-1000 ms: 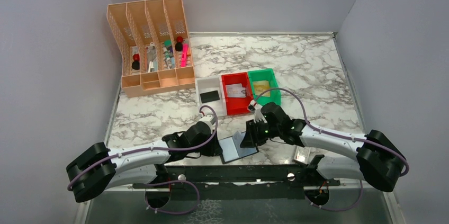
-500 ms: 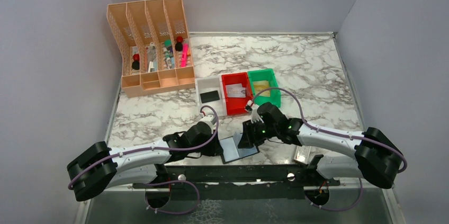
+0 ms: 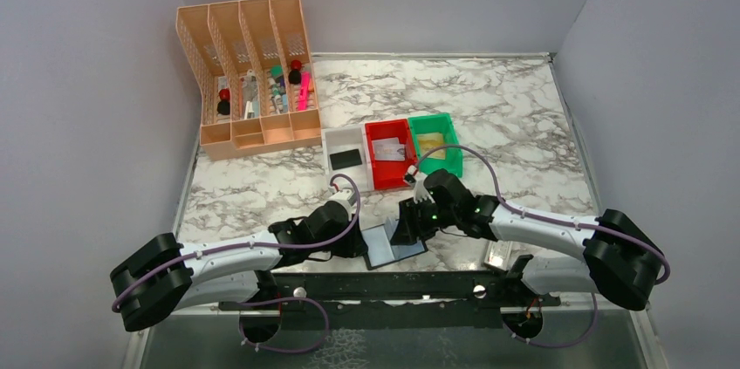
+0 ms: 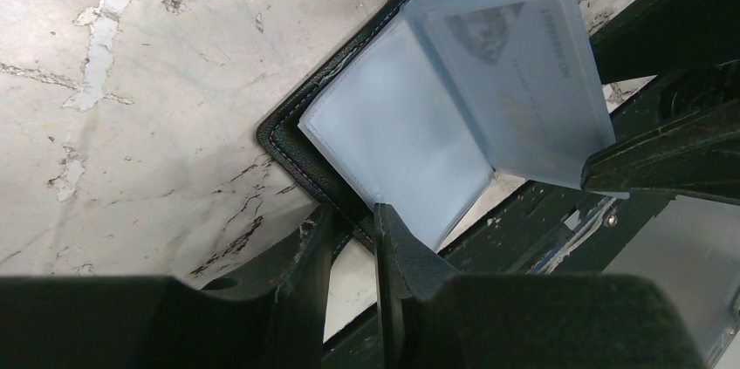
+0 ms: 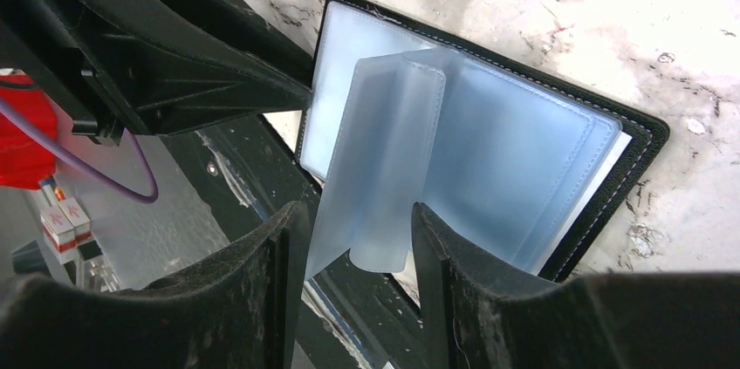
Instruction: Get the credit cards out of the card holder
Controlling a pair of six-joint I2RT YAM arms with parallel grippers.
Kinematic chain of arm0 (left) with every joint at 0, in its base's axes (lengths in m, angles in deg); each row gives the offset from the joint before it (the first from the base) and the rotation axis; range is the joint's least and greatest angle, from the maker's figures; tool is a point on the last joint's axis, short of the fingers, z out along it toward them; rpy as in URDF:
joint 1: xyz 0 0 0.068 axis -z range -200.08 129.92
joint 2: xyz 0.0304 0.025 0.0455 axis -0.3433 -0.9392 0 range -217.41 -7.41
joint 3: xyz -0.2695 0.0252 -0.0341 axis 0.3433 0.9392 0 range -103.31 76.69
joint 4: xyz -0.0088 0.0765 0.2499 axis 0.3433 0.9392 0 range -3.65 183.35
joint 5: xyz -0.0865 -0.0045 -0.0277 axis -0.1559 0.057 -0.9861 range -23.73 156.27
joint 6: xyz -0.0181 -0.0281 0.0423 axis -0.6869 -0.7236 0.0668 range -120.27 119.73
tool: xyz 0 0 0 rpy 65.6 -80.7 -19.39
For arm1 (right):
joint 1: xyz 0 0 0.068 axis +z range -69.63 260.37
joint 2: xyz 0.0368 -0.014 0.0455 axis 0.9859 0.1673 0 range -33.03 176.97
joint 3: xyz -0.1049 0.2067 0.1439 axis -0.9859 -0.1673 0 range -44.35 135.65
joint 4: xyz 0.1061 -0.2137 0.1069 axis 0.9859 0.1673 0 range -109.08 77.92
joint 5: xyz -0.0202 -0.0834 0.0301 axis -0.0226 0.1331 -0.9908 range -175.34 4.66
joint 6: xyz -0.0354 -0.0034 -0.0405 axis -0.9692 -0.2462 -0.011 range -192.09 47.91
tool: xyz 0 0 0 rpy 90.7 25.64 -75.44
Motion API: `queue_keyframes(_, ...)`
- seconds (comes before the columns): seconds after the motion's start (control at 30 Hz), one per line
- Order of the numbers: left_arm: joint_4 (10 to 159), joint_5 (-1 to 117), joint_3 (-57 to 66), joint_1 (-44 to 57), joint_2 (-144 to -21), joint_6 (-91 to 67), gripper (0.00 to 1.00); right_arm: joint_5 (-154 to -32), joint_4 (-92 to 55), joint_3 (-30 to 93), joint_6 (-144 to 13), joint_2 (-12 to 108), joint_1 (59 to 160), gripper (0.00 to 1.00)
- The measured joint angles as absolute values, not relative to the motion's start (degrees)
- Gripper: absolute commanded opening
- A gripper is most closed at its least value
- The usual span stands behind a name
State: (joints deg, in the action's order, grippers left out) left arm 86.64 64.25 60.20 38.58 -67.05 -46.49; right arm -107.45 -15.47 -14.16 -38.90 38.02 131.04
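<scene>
The card holder (image 3: pixel 394 248) lies open near the table's front edge, black-edged with blue-grey see-through pockets (image 5: pixel 489 151). My left gripper (image 4: pixel 351 221) is partly open at its black left edge (image 4: pixel 288 146), seen from above as the left gripper (image 3: pixel 359 244). My right gripper (image 5: pixel 358 238) is open, and a raised pocket leaf (image 5: pixel 384 160) stands between its fingers; from above the right gripper (image 3: pixel 408 231) is over the holder. A printed credit card (image 4: pixel 515 64) shows through one pocket. Other cards lie in the bins: black (image 3: pixel 346 159), whitish (image 3: pixel 390 150), yellowish (image 3: pixel 430 143).
The white bin (image 3: pixel 336 139), red bin (image 3: pixel 386 175) and green bin (image 3: pixel 441 162) stand just behind the holder. A peach desk organizer (image 3: pixel 249 81) is at the back left. A small whitish case (image 3: pixel 497 256) lies at the front right by the black base rail (image 3: pixel 393 286).
The right gripper's jaws have widened around the pocket leaf, and the right wrist has shifted a little to the left. The left gripper has stayed partly open without moving.
</scene>
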Motion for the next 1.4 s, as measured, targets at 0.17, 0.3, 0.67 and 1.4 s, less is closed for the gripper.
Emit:
queue_keyframes(0.17,86.75,64.25,60.2,38.58,-66.87,-46.51,0.27,-108.76,-16.84,-15.03,-38.55,38.02,131.04,0.55)
queue_keyframes(0.3,86.88,64.25,60.2,38.77,-66.57,-46.51,0.27,-109.26,-17.33,-15.07,-38.51,38.02,131.04,0.58)
queue_keyframes(0.67,86.99,64.27,60.2,38.93,-66.28,-46.51,0.27,-109.57,-18.24,-15.47,-38.62,38.17,131.04,0.53)
queue_keyframes(1.4,88.65,64.62,60.2,39.3,-65.76,-46.53,0.27,-109.13,-17.28,-15.53,-39.14,38.08,131.04,0.83)
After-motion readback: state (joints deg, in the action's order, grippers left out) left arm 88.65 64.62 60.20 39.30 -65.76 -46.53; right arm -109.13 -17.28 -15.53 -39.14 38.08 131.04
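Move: Between and just beyond the right hand's half-open fingertips stands the raised clear sleeve of the card holder, its middle about 1 cm ahead, 2 cm to the left and 2 cm below. The card holder's middle lies some 1 cm back, 2 cm left and 5 cm below that hand, and the red box about 20 cm ahead and 3 cm left. For the left hand, at the holder's left edge, the sleeve is about 6 cm right, 3 cm ahead and 2 cm up. Spreading its fingers from half open to about four-fifths, the right hand stays astride the raised sleeve. It drifts about half a centimetre back and left, then sinks roughly 1 cm and shifts slightly right, ending almost where it began with hardly any wrist turn. The left hand stays put at the holder's left edge, its fingers unchanged. ##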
